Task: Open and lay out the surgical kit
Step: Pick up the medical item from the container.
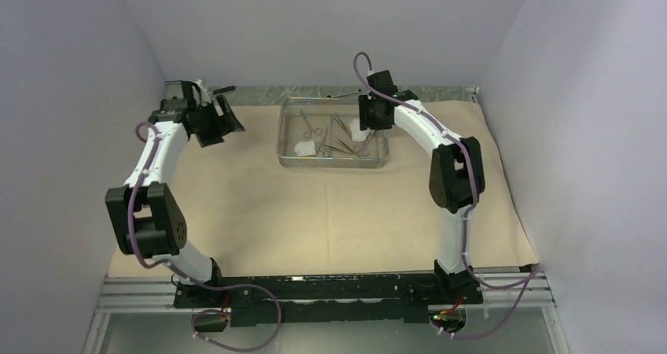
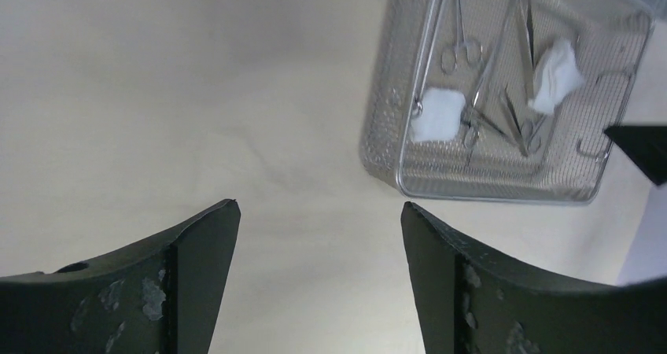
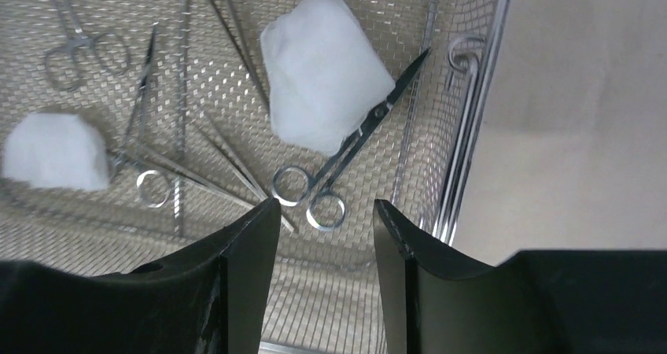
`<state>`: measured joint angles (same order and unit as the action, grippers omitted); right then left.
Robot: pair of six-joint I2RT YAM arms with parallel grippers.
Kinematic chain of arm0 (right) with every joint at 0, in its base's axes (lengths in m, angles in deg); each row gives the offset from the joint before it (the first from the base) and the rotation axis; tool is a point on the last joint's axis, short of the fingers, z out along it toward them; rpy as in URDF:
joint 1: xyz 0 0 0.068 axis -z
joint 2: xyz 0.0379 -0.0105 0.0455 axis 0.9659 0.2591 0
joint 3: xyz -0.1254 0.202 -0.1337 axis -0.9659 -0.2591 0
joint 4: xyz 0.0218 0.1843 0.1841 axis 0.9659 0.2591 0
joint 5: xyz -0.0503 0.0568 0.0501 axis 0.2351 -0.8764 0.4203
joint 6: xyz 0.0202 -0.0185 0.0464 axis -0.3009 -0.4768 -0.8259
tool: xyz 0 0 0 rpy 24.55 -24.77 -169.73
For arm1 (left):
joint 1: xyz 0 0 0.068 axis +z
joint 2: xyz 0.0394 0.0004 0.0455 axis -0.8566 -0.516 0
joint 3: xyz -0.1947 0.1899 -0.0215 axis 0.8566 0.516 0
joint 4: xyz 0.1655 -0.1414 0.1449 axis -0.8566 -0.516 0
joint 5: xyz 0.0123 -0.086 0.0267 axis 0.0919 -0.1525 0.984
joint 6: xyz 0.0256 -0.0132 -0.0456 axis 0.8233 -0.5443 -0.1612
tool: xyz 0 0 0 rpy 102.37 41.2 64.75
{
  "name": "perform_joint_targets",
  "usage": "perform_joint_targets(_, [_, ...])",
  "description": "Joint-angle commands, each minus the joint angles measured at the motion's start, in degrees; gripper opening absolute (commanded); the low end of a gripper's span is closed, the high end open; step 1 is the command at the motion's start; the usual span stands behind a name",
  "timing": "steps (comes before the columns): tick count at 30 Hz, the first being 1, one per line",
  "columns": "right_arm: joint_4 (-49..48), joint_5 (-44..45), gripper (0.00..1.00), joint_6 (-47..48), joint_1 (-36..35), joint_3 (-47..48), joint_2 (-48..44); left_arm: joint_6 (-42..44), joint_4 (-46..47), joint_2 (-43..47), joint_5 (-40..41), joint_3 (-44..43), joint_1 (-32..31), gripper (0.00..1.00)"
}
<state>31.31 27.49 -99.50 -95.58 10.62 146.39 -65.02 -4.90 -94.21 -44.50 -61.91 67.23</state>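
Note:
The tan wrap sheet (image 1: 315, 212) lies spread flat on the table. On its far middle stands the steel wire-mesh tray (image 1: 334, 165). It holds silver ring-handled clamps (image 3: 315, 197), thin tweezers (image 3: 228, 161) and two white gauze pads (image 3: 322, 71) (image 3: 55, 151). My right gripper (image 3: 324, 208) hangs open over the tray's right end, just above the clamp rings, with nothing between its fingers. My left gripper (image 2: 318, 212) is open over bare wrap (image 2: 157, 94), left of the tray (image 2: 488, 195), and holds nothing.
A dark-handled tool (image 1: 224, 90) lies at the back left behind the left gripper (image 1: 216, 124). A thin metal tool (image 1: 346, 94) rests behind the tray. Pale walls close in the left, back and right. A metal rail (image 1: 330, 287) carries the arm bases.

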Motion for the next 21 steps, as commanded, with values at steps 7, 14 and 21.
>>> perform_joint_targets(7, [-8.03, 3.65, 0.5, 10.17, -1.54, 8.54, 9.98, -0.57, 3.24, -9.28, -2.26, -3.39, -7.85, 0.79])
perform_joint_targets(14, [-7.54, 3.35, 0.52, 18.93, -1.92, 13.86, 15.59, 0.45, 1.14, -12.91, -2.49, -6.2, -9.79, 0.78])
perform_joint_targets(21, [-5.37, 2.72, 0.52, 25.16, -2.58, 16.98, 18.99, 2.36, -1.49, -15.24, -1.59, -7.79, -9.76, 0.77])
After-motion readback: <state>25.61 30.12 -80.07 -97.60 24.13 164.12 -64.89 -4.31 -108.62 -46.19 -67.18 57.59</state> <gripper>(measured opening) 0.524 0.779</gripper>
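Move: The gauze pad near the tray's right end lies about 8 cm ahead of the right hand, 3 cm to its left and some 10 cm below. The scissors partly under it lie roughly 3 cm nearer and 3 cm right of it; the thin tweezers stand about 6 cm left of it and 2 cm farther out. From the left hand this pad is some 15 cm ahead, 37 cm to the right and 17 cm lower. The right-hand gauze pad is approached by the open right hand, which first sinks mostly, then reaches forward more: about 6 cm each way overall and 2 cm left. Its wrist turns counter-clockwise some 15 degrees, left side dipping, fingers staying half open. The left hand, open and empty, moves about 7 cm right and 6 cm down towards the tray's left end, slowing to a near stop. ##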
